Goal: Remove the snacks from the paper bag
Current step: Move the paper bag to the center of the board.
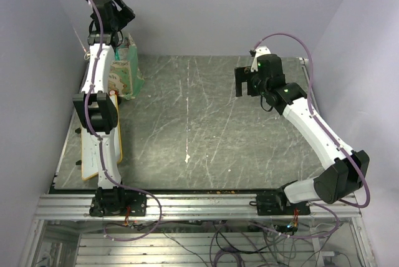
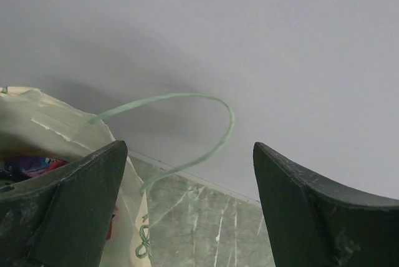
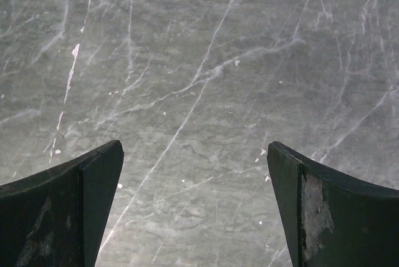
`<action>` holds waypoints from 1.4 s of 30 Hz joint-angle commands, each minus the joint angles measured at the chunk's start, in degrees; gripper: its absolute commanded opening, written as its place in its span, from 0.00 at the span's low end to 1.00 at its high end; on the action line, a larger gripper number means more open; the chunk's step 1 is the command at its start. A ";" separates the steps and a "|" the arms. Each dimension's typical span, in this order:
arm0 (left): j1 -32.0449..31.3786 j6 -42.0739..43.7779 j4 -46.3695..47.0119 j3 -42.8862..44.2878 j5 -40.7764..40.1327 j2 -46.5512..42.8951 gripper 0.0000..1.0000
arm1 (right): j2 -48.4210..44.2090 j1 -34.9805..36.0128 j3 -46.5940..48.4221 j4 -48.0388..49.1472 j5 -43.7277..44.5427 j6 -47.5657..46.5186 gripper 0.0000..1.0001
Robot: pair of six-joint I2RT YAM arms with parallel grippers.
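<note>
The paper bag, cream with mint-green sides, stands at the table's far left edge. In the left wrist view its open mouth is at lower left, and a thin string handle arches up from it. A sliver of purple and red snacks shows inside the bag; the rest is hidden. My left gripper hangs open above the bag, and its fingers hold nothing. My right gripper hovers open over the bare table to the right of centre, with only the tabletop below it.
A wood-framed board lies along the left edge, mostly under my left arm. The grey marbled table spreads between the arms. Pale walls close in behind and on both sides.
</note>
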 commanded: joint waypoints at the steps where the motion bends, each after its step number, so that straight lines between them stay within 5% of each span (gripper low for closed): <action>1: -0.15 2.24 9.35 -1.50 3.39 -0.01 0.91 | -1.21 -0.30 0.33 1.46 0.56 -1.38 1.00; 7: -0.75 2.71 10.03 -2.52 3.85 1.22 0.85 | -0.82 -0.57 0.16 1.04 0.50 -0.65 1.00; 12: -1.06 4.20 7.02 3.65 2.46 5.68 0.89 | -0.08 -0.92 0.72 0.91 0.40 -0.49 1.00; 24: -4.36 5.18 10.88 1.74 -1.31 7.67 0.93 | 1.32 -0.96 1.12 1.17 2.12 0.29 1.00; 31: -4.80 7.08 10.65 4.34 -4.07 10.82 0.76 | 0.71 -1.07 0.77 0.73 3.15 0.52 1.00; 39: -4.62 11.02 9.15 2.11 -5.87 8.55 0.44 | -0.26 -1.15 -0.07 1.00 3.31 1.00 1.00; 42: -4.62 12.46 8.62 0.45 -6.51 5.58 0.48 | -0.33 -1.18 -0.02 0.98 3.01 1.04 1.00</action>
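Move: Just ahead of the left hand's open fingers is the paper bag's near handle loop, about 5 cm farther out, 1 cm to the right and some 6 cm lower. The bag's own middle is roughly level with the hand, 5 cm to its left and about 19 cm below. The white board lies about 34 cm back, 8 cm left and 34 cm down. From the right hand the handle is some 32 cm ahead, 46 cm left and slightly higher. Sinking about 8 cm beside the bag's rim, the left hand also eases some 4 cm forward and 5 cm right, then comes back left a little at the end. Its fingers stay wide for most of the way, then close to about half open around the handle's right-hand strand, while the wrist rolls some 10 degrees, left side rising. ##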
